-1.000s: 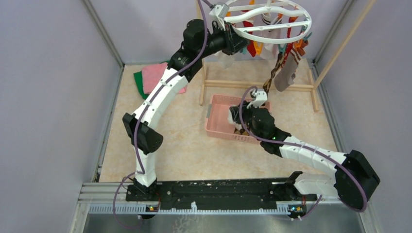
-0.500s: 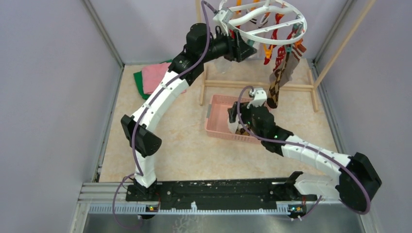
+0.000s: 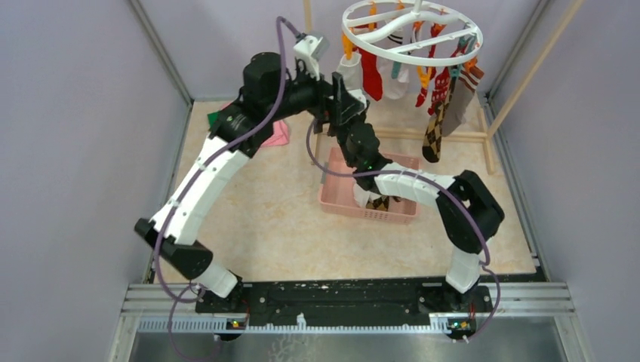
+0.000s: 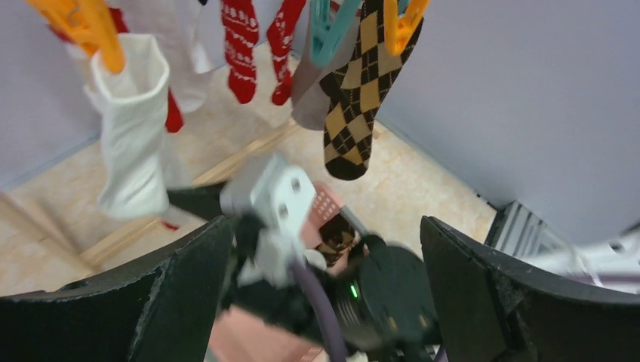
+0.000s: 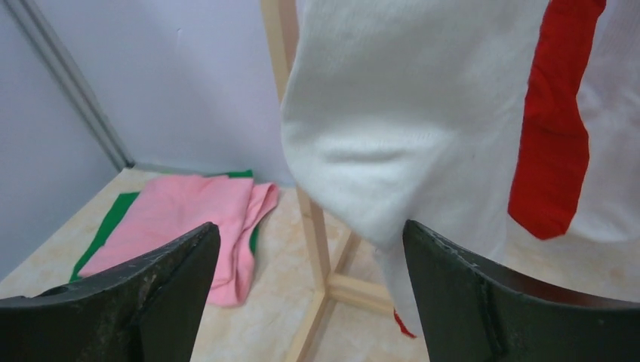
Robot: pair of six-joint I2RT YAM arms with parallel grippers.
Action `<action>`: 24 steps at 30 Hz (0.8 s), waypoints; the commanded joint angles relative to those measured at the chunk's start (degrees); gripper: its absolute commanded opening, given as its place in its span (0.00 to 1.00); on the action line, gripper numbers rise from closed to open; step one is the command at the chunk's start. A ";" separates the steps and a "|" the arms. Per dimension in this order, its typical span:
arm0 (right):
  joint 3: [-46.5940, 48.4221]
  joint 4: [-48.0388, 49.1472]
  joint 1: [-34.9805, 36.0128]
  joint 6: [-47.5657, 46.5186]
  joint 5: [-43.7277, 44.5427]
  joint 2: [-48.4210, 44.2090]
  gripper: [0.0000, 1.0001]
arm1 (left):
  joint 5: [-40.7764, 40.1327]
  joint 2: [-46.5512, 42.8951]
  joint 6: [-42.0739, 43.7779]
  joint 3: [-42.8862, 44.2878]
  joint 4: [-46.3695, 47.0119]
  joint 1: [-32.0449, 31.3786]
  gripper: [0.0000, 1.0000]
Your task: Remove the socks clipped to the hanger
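Observation:
The hanger (image 3: pixel 411 30), a white ring with orange and teal clips, hangs at the top. Clipped socks dangle from it: a white sock (image 3: pixel 351 74), a red one (image 3: pixel 371 75), an argyle one (image 3: pixel 432 134) and a grey one (image 3: pixel 458 105). My left gripper (image 3: pixel 326 104) is open and holds nothing, left of the hanger and above the right wrist. In the left wrist view the left gripper (image 4: pixel 324 226) faces the white sock (image 4: pixel 132 128) and the argyle sock (image 4: pixel 355 90). My right gripper (image 5: pixel 309 230) is open, with the white sock (image 5: pixel 392 128) hanging just ahead of it, untouched.
A pink basket (image 3: pixel 332 200) on the floor holds an argyle sock (image 3: pixel 381 202). The wooden rack frame (image 3: pixel 392 134) stands behind it, its post (image 5: pixel 281 45) close to the right gripper. Folded pink (image 5: pixel 189 219) and green (image 5: pixel 113 219) cloths lie back left.
Both grippers opened. The left one let go of the hanger ring and drew back left; the ring swung level. The right arm rose from the basket to the white sock.

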 commanded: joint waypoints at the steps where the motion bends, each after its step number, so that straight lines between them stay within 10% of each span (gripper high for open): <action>1: 9.84 9.58 -1.97 -4.98 4.40 5.83 0.85 | -4.29 -10.14 7.63 -5.61 -6.84 0.94 0.99; 11: 18.25 10.63 -2.69 -7.96 8.37 9.92 0.00 | -10.59 -15.25 9.91 -8.29 -7.41 5.56 0.99; 24: -1.30 12.21 -3.36 -2.89 5.20 -6.66 0.00 | -10.79 -13.05 10.01 -8.18 -4.89 7.30 0.99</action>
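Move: The white sock hangs just past my open right fingers, its middle about 7 cm ahead, 2 cm right and 9 cm up. The red sock is some 6 cm to the right of the white sock and 5 cm farther out. The pink basket sits about 24 cm below my right hand, 9 cm back and 4 cm right. From my left hand the white sock lies about 13 cm straight ahead and 5 cm lower. I push my right hand about 6 cm forward and 5 cm up to the lower end of the white sock, turning some 10 degrees clockwise, shut my fingers on the cloth, then draw it back and right about 5 cm. Meanwhile my left hand, still wide open, backs off a little and swings about 10 cm left, clear of the right hand. ##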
